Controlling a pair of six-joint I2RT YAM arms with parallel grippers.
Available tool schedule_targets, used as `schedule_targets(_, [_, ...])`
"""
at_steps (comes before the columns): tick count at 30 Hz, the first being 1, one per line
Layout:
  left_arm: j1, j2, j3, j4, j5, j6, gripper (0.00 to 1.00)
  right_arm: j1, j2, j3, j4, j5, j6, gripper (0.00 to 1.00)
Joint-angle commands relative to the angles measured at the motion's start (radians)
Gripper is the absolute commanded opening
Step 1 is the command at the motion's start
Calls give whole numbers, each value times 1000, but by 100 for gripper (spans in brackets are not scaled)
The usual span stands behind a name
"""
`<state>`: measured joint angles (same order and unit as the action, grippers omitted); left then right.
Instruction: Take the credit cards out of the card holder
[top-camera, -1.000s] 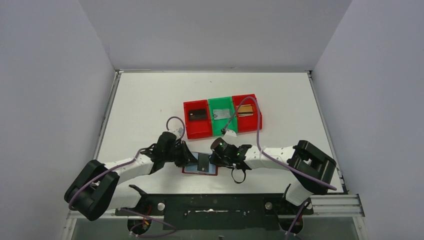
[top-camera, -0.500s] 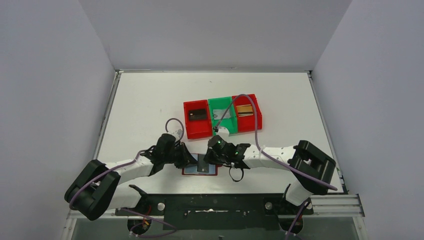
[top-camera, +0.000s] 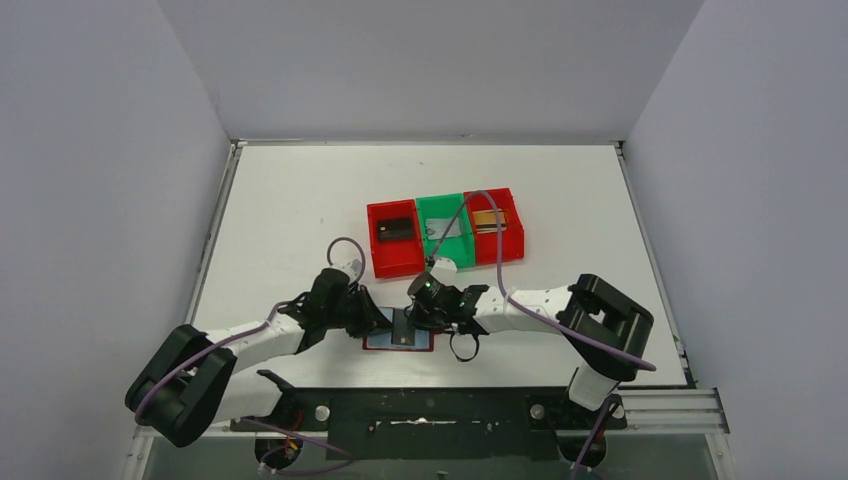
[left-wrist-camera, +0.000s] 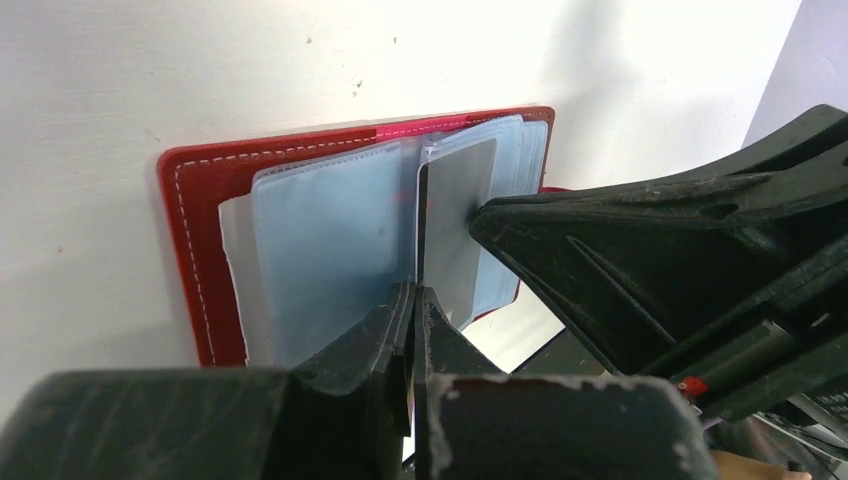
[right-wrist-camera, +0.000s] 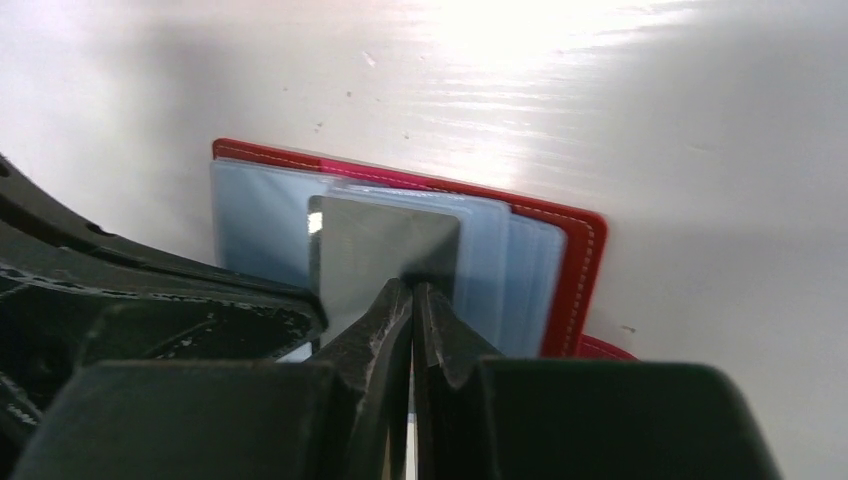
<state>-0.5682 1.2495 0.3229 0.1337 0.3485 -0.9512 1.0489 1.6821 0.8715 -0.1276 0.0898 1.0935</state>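
Observation:
The card holder (top-camera: 377, 342) lies open near the table's front edge, dark red with pale blue-grey sleeves (left-wrist-camera: 320, 240). One sleeve stands upright in the middle with a silvery-grey credit card (right-wrist-camera: 380, 240) in it. In the left wrist view my left gripper (left-wrist-camera: 413, 292) is shut on the near edge of that upright sleeve. My right gripper (right-wrist-camera: 412, 288) meets it from the other side, shut with its tips against the grey card's face (left-wrist-camera: 458, 220). From above, the two grippers (top-camera: 388, 318) (top-camera: 412, 318) sit tip to tip over the holder.
Three joined bins stand behind the wallet. The left red bin (top-camera: 383, 262) holds a dark card, the green bin (top-camera: 437, 205) a grey card, the right red bin (top-camera: 505, 240) a gold card. The right arm's purple cable (top-camera: 455, 215) loops over the bins.
The right gripper has slid left over the wallet's middle and closed its jaws with the tips against the grey card's face. The left gripper has stayed shut in place.

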Motion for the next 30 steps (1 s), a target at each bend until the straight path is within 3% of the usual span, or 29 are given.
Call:
schedule_targets(1, [17, -42, 11, -3, -18, 29, 0, 7, -1, -54, -129, 54, 31, 0])
schedule_targets(24, [47, -67, 30, -53, -5, 72, 0, 4, 16, -31, -177, 92, 43, 0])
schedule_targets(26, [47, -61, 18, -1, 17, 49, 13, 4, 14, -34, -167, 86, 38, 1])
schedule_targets(30, [46, -23, 2, 106, 71, 3, 25, 5, 17, -35, -162, 77, 38, 1])
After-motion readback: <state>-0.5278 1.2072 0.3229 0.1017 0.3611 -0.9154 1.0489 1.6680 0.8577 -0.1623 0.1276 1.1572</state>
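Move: The dark credit card is still mostly inside its clear sleeve. Its middle lies about 3 cm right of the left hand and 1 cm back, some 1 cm lower; the left fingers are already shut on its left edge. From the right hand, which rests on the sleeve, it is 1 cm left, level fore-and-aft. The left red tray is 21 cm ahead of the card and 2 cm left, the green tray 22 cm ahead and 10 cm right. Left hand drags the pinched card about 1 cm left, opens; right hand slips as far right, still pressing. ##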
